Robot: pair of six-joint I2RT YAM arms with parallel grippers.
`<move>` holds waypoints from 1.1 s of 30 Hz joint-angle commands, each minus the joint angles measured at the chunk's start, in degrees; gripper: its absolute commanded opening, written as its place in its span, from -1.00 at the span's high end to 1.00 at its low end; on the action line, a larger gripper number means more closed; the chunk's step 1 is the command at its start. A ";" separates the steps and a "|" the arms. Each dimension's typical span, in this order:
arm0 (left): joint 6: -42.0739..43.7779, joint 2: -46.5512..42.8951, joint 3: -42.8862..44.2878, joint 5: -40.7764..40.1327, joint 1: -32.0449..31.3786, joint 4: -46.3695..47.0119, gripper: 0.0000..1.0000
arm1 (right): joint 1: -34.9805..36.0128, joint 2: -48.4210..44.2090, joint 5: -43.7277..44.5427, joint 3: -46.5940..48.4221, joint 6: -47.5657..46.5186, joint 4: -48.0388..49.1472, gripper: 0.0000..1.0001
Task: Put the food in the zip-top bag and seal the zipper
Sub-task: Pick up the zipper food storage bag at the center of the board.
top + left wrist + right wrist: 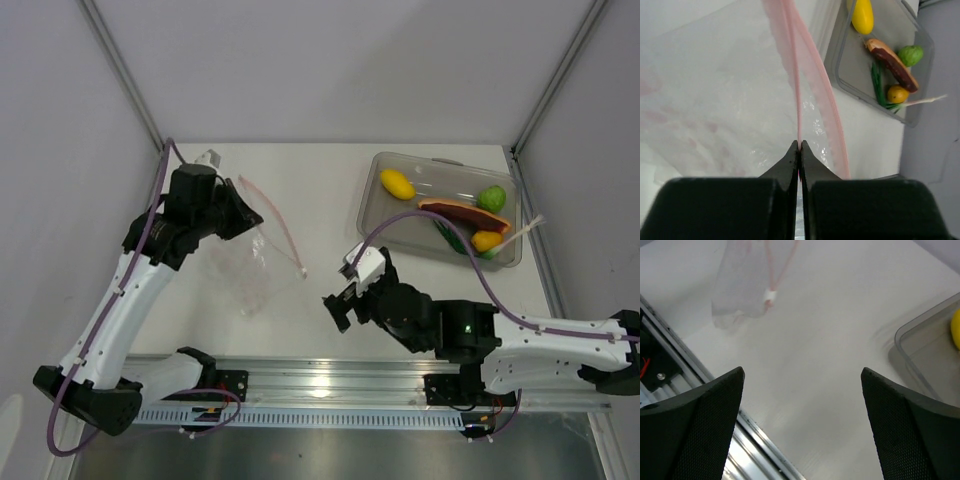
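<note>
The clear zip-top bag (243,268) hangs from my left gripper (248,217), its lower part resting on the table. The left gripper (799,146) is shut on one side of the pink-red zipper (796,85); the other side (827,100) bows away, so the mouth is open. The food lies in a clear tray (372,200) at the right: a yellow lemon (397,183), a green lime (491,198), a reddish-brown meat slice (460,211), a second yellow fruit (487,240) and a green vegetable (449,236). My right gripper (340,292) is open and empty between bag and tray.
The metal rail (330,385) runs along the near table edge, and shows in the right wrist view (695,370). Grey walls enclose the table on the left, back and right. The tray corner (920,340) and the bag's end (740,285) show in the right wrist view.
</note>
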 commanded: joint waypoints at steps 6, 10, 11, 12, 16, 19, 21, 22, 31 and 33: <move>18.55 1.62 1.71 -5.50 -7.54 3.19 0.99 | -14.75 -7.56 -13.22 3.99 20.74 -14.80 -0.99; 18.91 1.53 -2.50 -0.75 -8.95 6.09 0.99 | -24.53 -9.06 -24.31 4.42 22.76 -15.85 -0.99; 18.65 1.71 -2.95 -0.04 -9.13 7.05 0.99 | -26.29 -8.71 -25.72 4.60 23.64 -16.47 -0.99; 18.21 1.97 -4.08 0.40 -9.22 7.32 0.99 | -28.31 -8.28 -27.04 4.86 24.43 -17.09 -0.99; 16.98 3.20 -4.71 5.14 -9.39 9.87 0.99 | -47.15 -3.89 -42.03 6.27 27.51 -20.25 -0.99; 16.80 5.21 -4.01 6.47 -9.66 10.84 0.99 | -58.09 0.33 -56.38 5.75 28.57 -19.47 -0.93; 16.71 6.36 -3.83 8.22 -9.74 11.89 0.99 | -66.01 2.53 -58.60 5.66 28.83 -19.46 -0.91; 16.63 6.89 -3.74 8.75 -9.74 12.42 0.99 | -68.03 3.06 -58.51 5.74 29.27 -19.29 -0.92; 15.83 14.62 -2.78 11.48 -9.83 15.24 0.99 | -79.21 10.09 -56.85 5.39 28.22 -17.80 -0.92; 16.44 16.72 -1.82 10.96 -9.75 15.15 0.99 | -80.26 12.03 -54.22 5.92 27.69 -17.62 -0.92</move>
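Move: From the right hand, wide open and empty, the middle of the food tray lies some 34 cm ahead, 29 cm to the right and 21 cm below. In it, the green onion is about 22 cm ahead and 31 cm right of this hand, the red sausage 30 cm ahead and 34 cm right, the yellow fruit 39 cm ahead and 17 cm right. The left hand already pinches the bag's zip strip; from it the tray's middle is roughly 21 cm ahead and 45 cm right. The right hand leaves the bag and sweeps about 20 cm right and 17 cm forward to the near part of the tray, sinking some 8 cm mostly in the second half, while the wrist turns clockwise and tips the wide-open fingers steeply down. Meanwhile the left hand, still pinching the zip strip, carries the bag about 9 cm right towards the tray and, after a slight rise, lowers it roughly 8 cm, turning some 25 degrees clockwise. ##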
